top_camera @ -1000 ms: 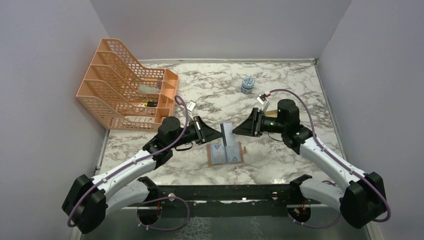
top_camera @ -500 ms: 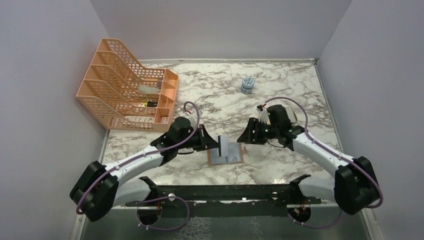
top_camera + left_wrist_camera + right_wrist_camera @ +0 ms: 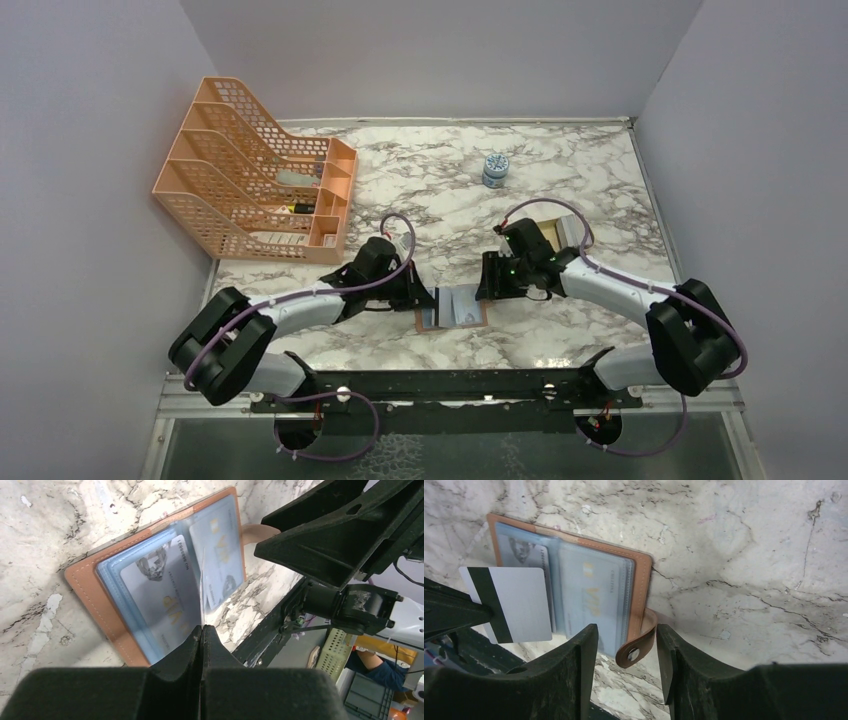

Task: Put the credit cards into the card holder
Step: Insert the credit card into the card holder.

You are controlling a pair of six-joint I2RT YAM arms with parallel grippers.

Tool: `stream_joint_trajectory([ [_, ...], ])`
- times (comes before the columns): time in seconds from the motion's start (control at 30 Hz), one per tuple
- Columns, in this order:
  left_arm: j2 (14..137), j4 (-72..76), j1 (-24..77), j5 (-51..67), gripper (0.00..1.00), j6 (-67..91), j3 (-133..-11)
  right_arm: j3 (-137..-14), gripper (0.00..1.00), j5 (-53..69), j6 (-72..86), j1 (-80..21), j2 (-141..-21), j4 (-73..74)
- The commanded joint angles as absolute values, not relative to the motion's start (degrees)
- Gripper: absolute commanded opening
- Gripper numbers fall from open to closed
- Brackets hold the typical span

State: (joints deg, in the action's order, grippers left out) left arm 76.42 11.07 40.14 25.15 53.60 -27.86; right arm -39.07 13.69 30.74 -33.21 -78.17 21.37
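Note:
The card holder (image 3: 453, 308) lies open on the marble, tan leather with clear sleeves (image 3: 594, 597). A grey card (image 3: 160, 587) and a pale gold-printed card (image 3: 220, 555) sit in its sleeves. My left gripper (image 3: 202, 626) is shut on a grey credit card with a black stripe (image 3: 509, 602), held on edge just over the holder's left page. My right gripper (image 3: 627, 650) stands open at the holder's right edge. The snap strap (image 3: 638, 642) curls up between its fingers, close to the right finger and not pinched.
An orange file rack (image 3: 255, 185) stands at the back left. A small blue-and-white jar (image 3: 494, 170) sits at the back middle. A beige object (image 3: 566, 228) shows partly behind the right arm. The black front rail (image 3: 450, 385) runs just below the holder.
Both arms have come down and inward to the card holder. The left one brought the striped card low over it. The right gripper moved to the strap.

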Motion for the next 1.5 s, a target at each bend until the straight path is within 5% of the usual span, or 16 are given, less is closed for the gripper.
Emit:
stream_joint_trajectory([
  [0.0, 78.63, 12.97, 40.16, 27.37, 0.0, 52.9, -29.63, -39.27, 0.44, 8.91, 29.96, -34.15, -79.0, 22.13],
  [0.53, 80.22, 14.78, 40.17, 28.8, 0.0, 55.48, -29.51, -35.5, 0.15, 7.73, 31.32, -34.85, -77.1, 20.16],
  [1.47, 86.85, 15.56, 40.17, 25.23, 0.0, 57.01, -30.09, -29.79, 0.1, 10.35, 33.4, -34.98, -70.22, 17.68],
])
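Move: The card holder lies open under both hands. Its fold, where the pocket mouths are, is about 3 cm right of the left hand, 2 cm back and 4 cm below; the left page's middle lies 1 cm left of that hand, 2 cm back and 4 below. The strap that the open right hand straddles is about 2 cm right of it, 1 cm back and 2 cm below; the holder's middle is 6 cm left of that hand, 2 cm back and 3 below. The white card, still pinched along its striped edge by the left fingers, is lowered about 2.5 cm towards the fold in two stages with a pause between, the hand tipping down slightly. The holder's strap is caught by the right fingers, which close on it as that hand goes some 3 cm back and to the right, sinking a little, away from the pages. ##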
